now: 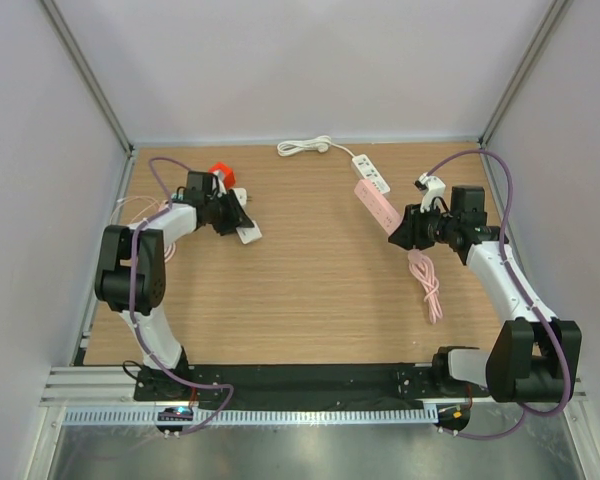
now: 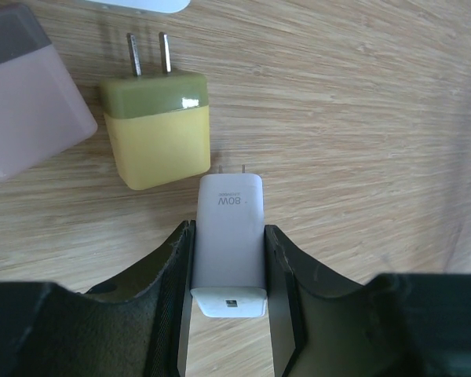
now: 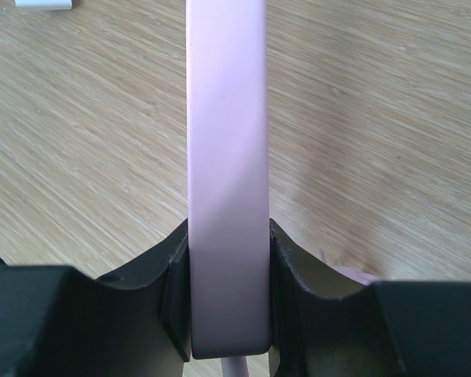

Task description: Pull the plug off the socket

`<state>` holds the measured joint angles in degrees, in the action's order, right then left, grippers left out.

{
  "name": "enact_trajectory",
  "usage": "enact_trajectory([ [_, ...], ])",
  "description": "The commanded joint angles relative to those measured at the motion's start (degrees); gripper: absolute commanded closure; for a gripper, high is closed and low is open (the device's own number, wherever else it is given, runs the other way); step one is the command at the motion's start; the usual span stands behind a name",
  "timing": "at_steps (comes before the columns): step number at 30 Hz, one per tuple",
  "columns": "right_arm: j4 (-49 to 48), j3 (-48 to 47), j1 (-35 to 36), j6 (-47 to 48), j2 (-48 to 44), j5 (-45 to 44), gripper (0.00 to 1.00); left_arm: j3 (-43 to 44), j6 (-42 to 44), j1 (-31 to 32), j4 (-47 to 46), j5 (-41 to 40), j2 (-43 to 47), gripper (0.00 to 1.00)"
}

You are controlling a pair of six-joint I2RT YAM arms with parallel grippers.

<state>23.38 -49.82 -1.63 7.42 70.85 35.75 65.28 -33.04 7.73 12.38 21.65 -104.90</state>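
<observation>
My left gripper (image 2: 228, 232) is shut on a white "80W" charger plug (image 2: 229, 208) lying on the wooden table. Its two prongs are bare and sit in no socket. In the top view this gripper (image 1: 230, 220) is at the far left with the white plug (image 1: 248, 233) sticking out of it. My right gripper (image 3: 228, 236) is shut on the end of a pink power strip (image 3: 226, 118). In the top view the right gripper (image 1: 400, 232) holds the pink strip (image 1: 373, 203) at the far right, the strip pointing away to the upper left.
A yellow charger (image 2: 155, 126) with bare prongs lies just beyond the white plug. A pale pink block (image 2: 23, 102) lies left of it. A red object (image 1: 219, 170) sits behind my left gripper. A white power strip (image 1: 371, 172) with its cable (image 1: 305, 147) lies at the back. The pink cable (image 1: 427, 282) is bundled near my right arm.
</observation>
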Motion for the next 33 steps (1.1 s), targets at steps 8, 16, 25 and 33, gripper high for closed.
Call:
enact_trajectory([
  [8,-3.1,-0.7,-0.4,0.9,-2.2,2.1,0.99,1.9,2.3,-2.8,5.4,-6.1,1.5,0.48],
  [16,-3.0,-0.7,-0.7,0.8,-2.5,2.4,0.99,1.6,3.4,-3.2,6.0,-8.7,3.9,0.35],
  [25,-2.7,-1.2,-0.8,1.8,-2.6,1.4,0.99,1.3,8.2,-3.2,7.1,-11.8,13.9,0.27],
  [33,-1.6,-2.9,-1.2,6.9,-2.5,-2.9,0.99,-5.7,10.9,-3.2,4.9,-10.7,30.7,0.1],
])
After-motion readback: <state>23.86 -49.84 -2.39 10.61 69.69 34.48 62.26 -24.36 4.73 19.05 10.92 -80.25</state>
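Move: My left hand holds the white plug low at the table, pins forward and narrow side up. The yellow plug stands some 5 cm farther out and 3 cm left of this hand. The pinkish plug is about 5 cm ahead and 7 cm left, and the flat white plug 9 cm ahead and 3 cm left. From my right hand, still gripping the pink strip, the held plug lies roughly 38 cm left, 7 cm ahead and 10 cm lower. I let go of the white plug in front of the yellow one: my left hand slides about 4 cm left and sinks a centimetre or so, rolling its left side up a little while the fingers spread. With the fingers still opening, it then rises some 13 cm, clear of the plug, drifting slightly left and tipping its fingertips up about 20 degrees. ##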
